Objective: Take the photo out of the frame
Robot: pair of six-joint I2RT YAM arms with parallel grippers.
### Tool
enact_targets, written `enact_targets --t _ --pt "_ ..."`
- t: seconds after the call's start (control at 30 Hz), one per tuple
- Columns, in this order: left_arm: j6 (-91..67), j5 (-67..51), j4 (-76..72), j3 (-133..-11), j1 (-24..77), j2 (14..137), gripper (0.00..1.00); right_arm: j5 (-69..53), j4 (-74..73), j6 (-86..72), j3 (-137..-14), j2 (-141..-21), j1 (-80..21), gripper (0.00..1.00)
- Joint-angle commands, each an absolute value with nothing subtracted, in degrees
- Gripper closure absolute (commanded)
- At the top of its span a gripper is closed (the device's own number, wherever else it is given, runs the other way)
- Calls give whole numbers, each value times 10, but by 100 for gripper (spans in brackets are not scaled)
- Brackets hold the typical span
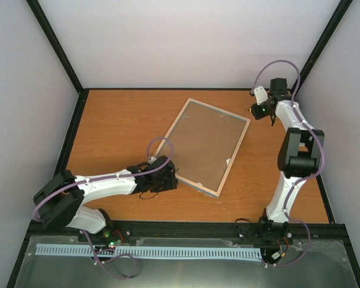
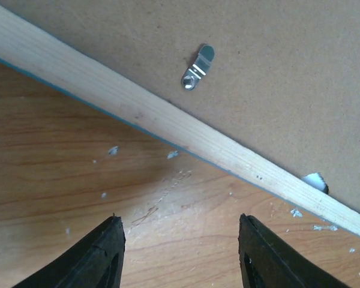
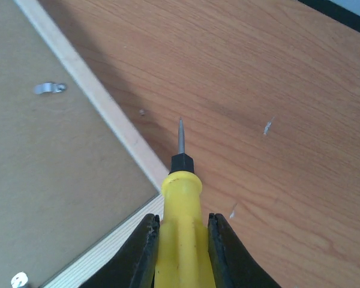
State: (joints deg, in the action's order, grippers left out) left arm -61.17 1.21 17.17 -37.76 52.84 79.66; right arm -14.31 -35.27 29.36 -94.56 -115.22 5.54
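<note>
The frame (image 1: 235,157) lies face down in the middle of the table, its pale wood edge (image 2: 168,120) around a plain brown backing board (image 2: 276,72). The photo is hidden under that board. My left gripper (image 1: 168,174) is low over the table beside the frame's near left edge. In the left wrist view it (image 2: 180,240) is open, with only bare table between its fingers. My right gripper (image 1: 256,111) hovers off the frame's far right corner, shut on a yellow-handled screwdriver (image 3: 181,192) whose tip points at the table just outside the frame's edge (image 3: 108,114).
A small metal retaining clip (image 2: 198,67) is screwed to the backing board near the left gripper, and another clip (image 3: 49,88) shows in the right wrist view. Black rails border the table, with white walls behind.
</note>
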Motion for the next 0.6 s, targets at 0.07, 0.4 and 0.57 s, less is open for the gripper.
enact_targets --t 0.07,0.4,0.57 --pt "-669 42 133 -401 536 827 46 -107 -393 317 -1044 -1222 55 97" --pt "-737 83 200 -500 536 966 44 -130 -435 398 -934 -1177 55 97" --pt "-720 84 212 -541 536 1023 46 -131 -439 420 -871 -1149 55 97"
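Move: Nearly straight below the left hand's path lies the frame's near short edge: its aimed-at stretch is about 4 cm ahead, 3 cm right and 2 cm below the open fingers. A metal clip sits some 8 cm ahead and 2 right, and the frame's nearest corner 6 cm back and 17 right. From the right hand, holding the yellow screwdriver, the frame's far right corner lies roughly 2 cm ahead, 2 left and 10 below. Reaching forward about 4 cm, and some 3 cm right and 2 down, the left hand goes from the bare table to the frame's near edge, turning about 10 degrees counter-clockwise, fingers still open and coming to either side of the edge. The right hand keeps its grip on the screwdriver, eases forward 2 cm, then draws back 4 while sinking about 4.5 overall towards the far right corner. ##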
